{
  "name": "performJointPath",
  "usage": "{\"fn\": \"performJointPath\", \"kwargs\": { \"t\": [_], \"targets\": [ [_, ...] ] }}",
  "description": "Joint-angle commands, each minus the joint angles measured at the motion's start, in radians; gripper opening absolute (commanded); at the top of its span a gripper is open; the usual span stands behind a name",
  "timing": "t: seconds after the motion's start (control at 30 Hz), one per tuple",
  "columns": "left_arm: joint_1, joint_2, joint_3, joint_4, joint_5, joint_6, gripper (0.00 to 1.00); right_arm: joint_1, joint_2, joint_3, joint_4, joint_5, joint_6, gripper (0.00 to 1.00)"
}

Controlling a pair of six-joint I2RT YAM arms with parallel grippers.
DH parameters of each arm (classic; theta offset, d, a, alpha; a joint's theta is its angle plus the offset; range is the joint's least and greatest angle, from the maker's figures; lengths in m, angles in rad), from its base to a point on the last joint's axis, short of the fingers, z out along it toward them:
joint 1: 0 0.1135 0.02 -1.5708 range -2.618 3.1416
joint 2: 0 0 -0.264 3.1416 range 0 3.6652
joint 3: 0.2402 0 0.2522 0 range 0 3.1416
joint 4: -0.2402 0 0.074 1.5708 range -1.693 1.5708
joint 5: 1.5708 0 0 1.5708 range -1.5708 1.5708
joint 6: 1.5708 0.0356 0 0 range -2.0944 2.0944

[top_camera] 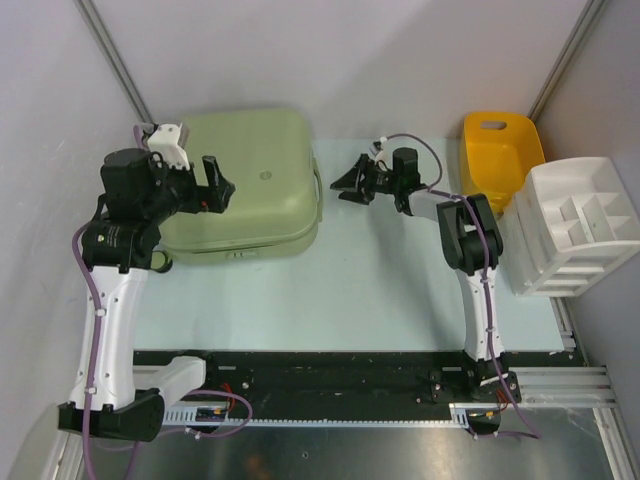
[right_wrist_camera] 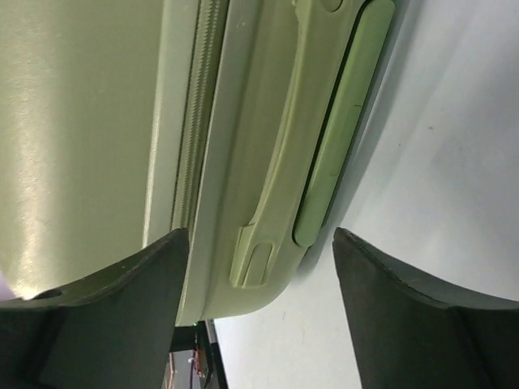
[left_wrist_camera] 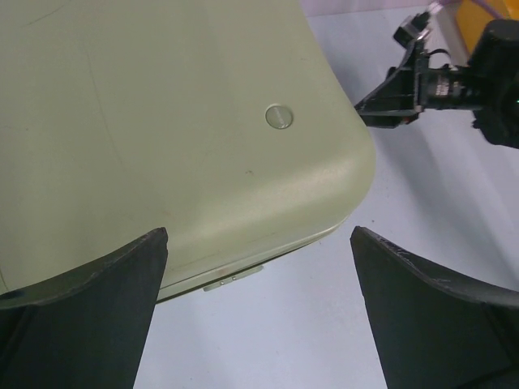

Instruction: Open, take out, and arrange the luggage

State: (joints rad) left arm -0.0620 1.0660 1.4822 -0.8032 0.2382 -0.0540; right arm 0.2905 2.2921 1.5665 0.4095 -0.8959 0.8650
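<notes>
The luggage [top_camera: 255, 185], a pale sage-green hard-shell suitcase, lies flat and closed at the back left of the table, its round logo [top_camera: 267, 178] facing up. My left gripper [top_camera: 216, 186] hangs open over the shell's left part. In the left wrist view its fingers frame the luggage [left_wrist_camera: 162, 121] at its near corner, with nothing between them. My right gripper [top_camera: 344, 186] stands open just off the suitcase's right side, apart from it. The right wrist view shows that side of the luggage [right_wrist_camera: 243, 162], with its zip line [right_wrist_camera: 203, 105] and side handle [right_wrist_camera: 340, 138], between the open right gripper [right_wrist_camera: 259, 243].
A yellow plastic tub [top_camera: 500, 150] stands at the back right. A white divided organizer tray [top_camera: 580, 225] sits beside it at the table's right edge. Grey walls close in the back and sides. A black rail [top_camera: 350, 380] runs along the near edge.
</notes>
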Motion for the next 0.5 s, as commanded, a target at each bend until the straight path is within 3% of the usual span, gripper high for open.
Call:
{"fn": "performJointPath", "kwargs": {
  "t": [0.0,0.47],
  "targets": [
    [0.004,-0.031,-0.017,0.055,0.047,-0.001,1.0,0.024,0.088,0.107,0.181,-0.04,0.127,0.73],
    [0.004,-0.031,-0.08,0.078,0.03,0.002,1.0,0.061,0.329,0.343,0.359,-0.014,0.353,0.58]
  ]
}}
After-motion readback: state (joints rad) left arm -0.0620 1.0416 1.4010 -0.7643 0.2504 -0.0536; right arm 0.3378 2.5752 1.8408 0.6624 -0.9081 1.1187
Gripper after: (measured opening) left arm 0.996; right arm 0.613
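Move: From the right hand, the middle of the luggage's side handle is about 7 cm to the left, 4 cm ahead and 2 cm lower. A green side foot runs parallel below the handle, and the luggage's middle is some 27 cm left of the hand and 5 cm ahead. The yellow basket stands about 37 cm to the right, 7 cm ahead. From the left hand the handle is roughly 20 cm right, 15 cm ahead and 25 cm below. The right hand reaches left and forward, about 6 cm in all and sinking a little early on, bringing its fingertips in around the side handle with one finger above and one below, while the fingers tip up some 10 degrees towards level and close partway without a clear grip yet. Over the luggage the wide-open left hand stays nearly in place, then sinks about 2 cm towards the lid, touching nothing. ##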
